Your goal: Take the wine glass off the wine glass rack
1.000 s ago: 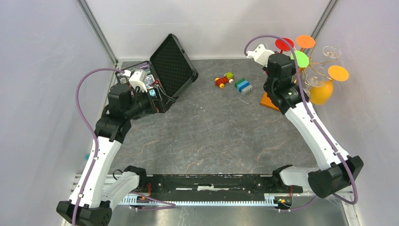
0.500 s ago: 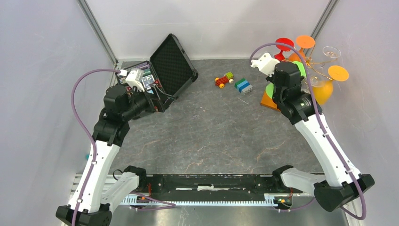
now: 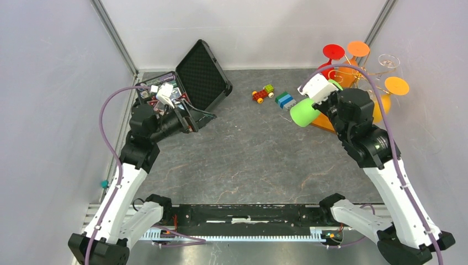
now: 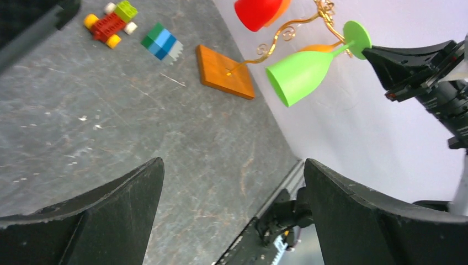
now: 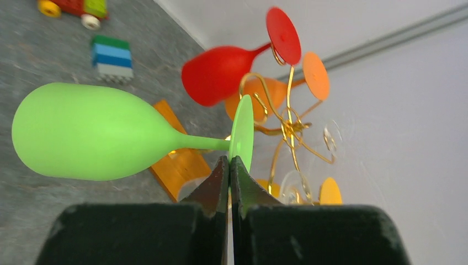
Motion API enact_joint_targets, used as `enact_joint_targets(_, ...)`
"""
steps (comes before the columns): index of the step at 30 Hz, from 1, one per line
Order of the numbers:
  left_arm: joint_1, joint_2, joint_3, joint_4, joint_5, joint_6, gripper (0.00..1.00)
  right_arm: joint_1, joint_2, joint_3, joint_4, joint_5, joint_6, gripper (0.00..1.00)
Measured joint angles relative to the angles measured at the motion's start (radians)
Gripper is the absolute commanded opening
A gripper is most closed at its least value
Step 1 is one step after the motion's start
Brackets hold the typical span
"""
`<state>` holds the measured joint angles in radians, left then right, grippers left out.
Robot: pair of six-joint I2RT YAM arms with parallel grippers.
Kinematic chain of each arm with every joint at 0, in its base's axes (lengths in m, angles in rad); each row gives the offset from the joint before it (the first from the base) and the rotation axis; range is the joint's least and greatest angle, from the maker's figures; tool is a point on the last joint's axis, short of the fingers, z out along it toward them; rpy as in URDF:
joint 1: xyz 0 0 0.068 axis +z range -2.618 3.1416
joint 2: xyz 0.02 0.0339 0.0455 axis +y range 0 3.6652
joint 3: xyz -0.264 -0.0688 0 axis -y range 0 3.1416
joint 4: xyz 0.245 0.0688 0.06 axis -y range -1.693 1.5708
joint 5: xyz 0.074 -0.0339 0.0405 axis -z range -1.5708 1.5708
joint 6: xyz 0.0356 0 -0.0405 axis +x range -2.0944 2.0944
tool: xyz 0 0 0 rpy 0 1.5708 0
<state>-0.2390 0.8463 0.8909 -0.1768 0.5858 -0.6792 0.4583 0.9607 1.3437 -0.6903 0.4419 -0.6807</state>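
The green wine glass (image 3: 302, 112) lies nearly level in the air, bowl pointing left. My right gripper (image 3: 331, 91) is shut on the rim of its round foot; the wrist view shows the jaws pinched together on the green disc (image 5: 241, 130). Just behind the foot stands the wine glass rack (image 3: 364, 72), gold wire arms on an orange wooden base (image 4: 225, 72). Whether the foot touches the wire I cannot tell. Red (image 3: 333, 52), orange (image 3: 359, 48) and clear (image 3: 389, 59) glasses hang on the rack. My left gripper (image 4: 232, 165) is open and holds nothing, over by the black case.
An open black hinged case (image 3: 201, 74) stands at the back left, close to the left arm. A small toy car (image 3: 263, 93) and a blue-green brick block (image 3: 285, 100) lie left of the rack. Grey walls close in on both sides and behind.
My right arm has drawn back toward me and to the left, bringing the green glass out from among the rack's arms and tipping it sideways. The left arm has shifted slightly.
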Motion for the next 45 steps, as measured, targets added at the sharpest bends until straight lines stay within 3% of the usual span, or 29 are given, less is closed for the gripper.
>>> enact_joint_targets(6,-0.099,0.035,-0.062,0.153,0.0,-0.124,1.0,0.0,-0.069,-0.068,0.079,-0.209,0.071,0.0)
enact_joint_targets(13,-0.27,0.07,-0.147,0.308,-0.08,-0.245,1.0,0.001,-0.107,-0.266,0.327,-0.386,0.242,0.0)
enact_joint_targets(19,-0.307,0.072,-0.185,0.382,-0.193,-0.325,0.98,0.003,-0.111,-0.405,0.534,-0.476,0.433,0.0)
enact_joint_targets(31,-0.32,0.123,-0.195,0.452,-0.276,-0.443,0.73,0.005,-0.121,-0.599,0.829,-0.521,0.71,0.0)
enact_joint_targets(38,-0.326,0.196,-0.197,0.508,-0.291,-0.537,0.61,0.006,-0.101,-0.627,0.912,-0.539,0.765,0.0)
enact_joint_targets(45,-0.328,0.214,-0.197,0.557,-0.289,-0.568,0.39,0.007,-0.074,-0.65,0.941,-0.54,0.793,0.0)
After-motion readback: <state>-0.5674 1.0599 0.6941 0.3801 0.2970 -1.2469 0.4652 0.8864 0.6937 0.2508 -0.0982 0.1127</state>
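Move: The green wine glass hangs bowl-down and slightly left from the right fingers, its middle about 7 cm below and 4 left of them, and 2 back. It is bound for the left gripper, some 37 cm left, 4 back and 5 lower. From the left hand the glass lies roughly 33 cm right and 2 ahead. From the right hand the red glass is 14 cm straight ahead; the brick stack 17 ahead, 10 left, far below. The green glass, still pinched by its foot, is carried about 15 cm left and 8 down by the right hand, which rolls its left side up some 55 degrees and turns counter-clockwise, swinging the bowl round towards the left gripper. The left hand comes roughly 9 cm right to meet the bowl, rolling its left side down-to-up reversed by about 25 degrees, and closes from wide open to about half around the rim. ##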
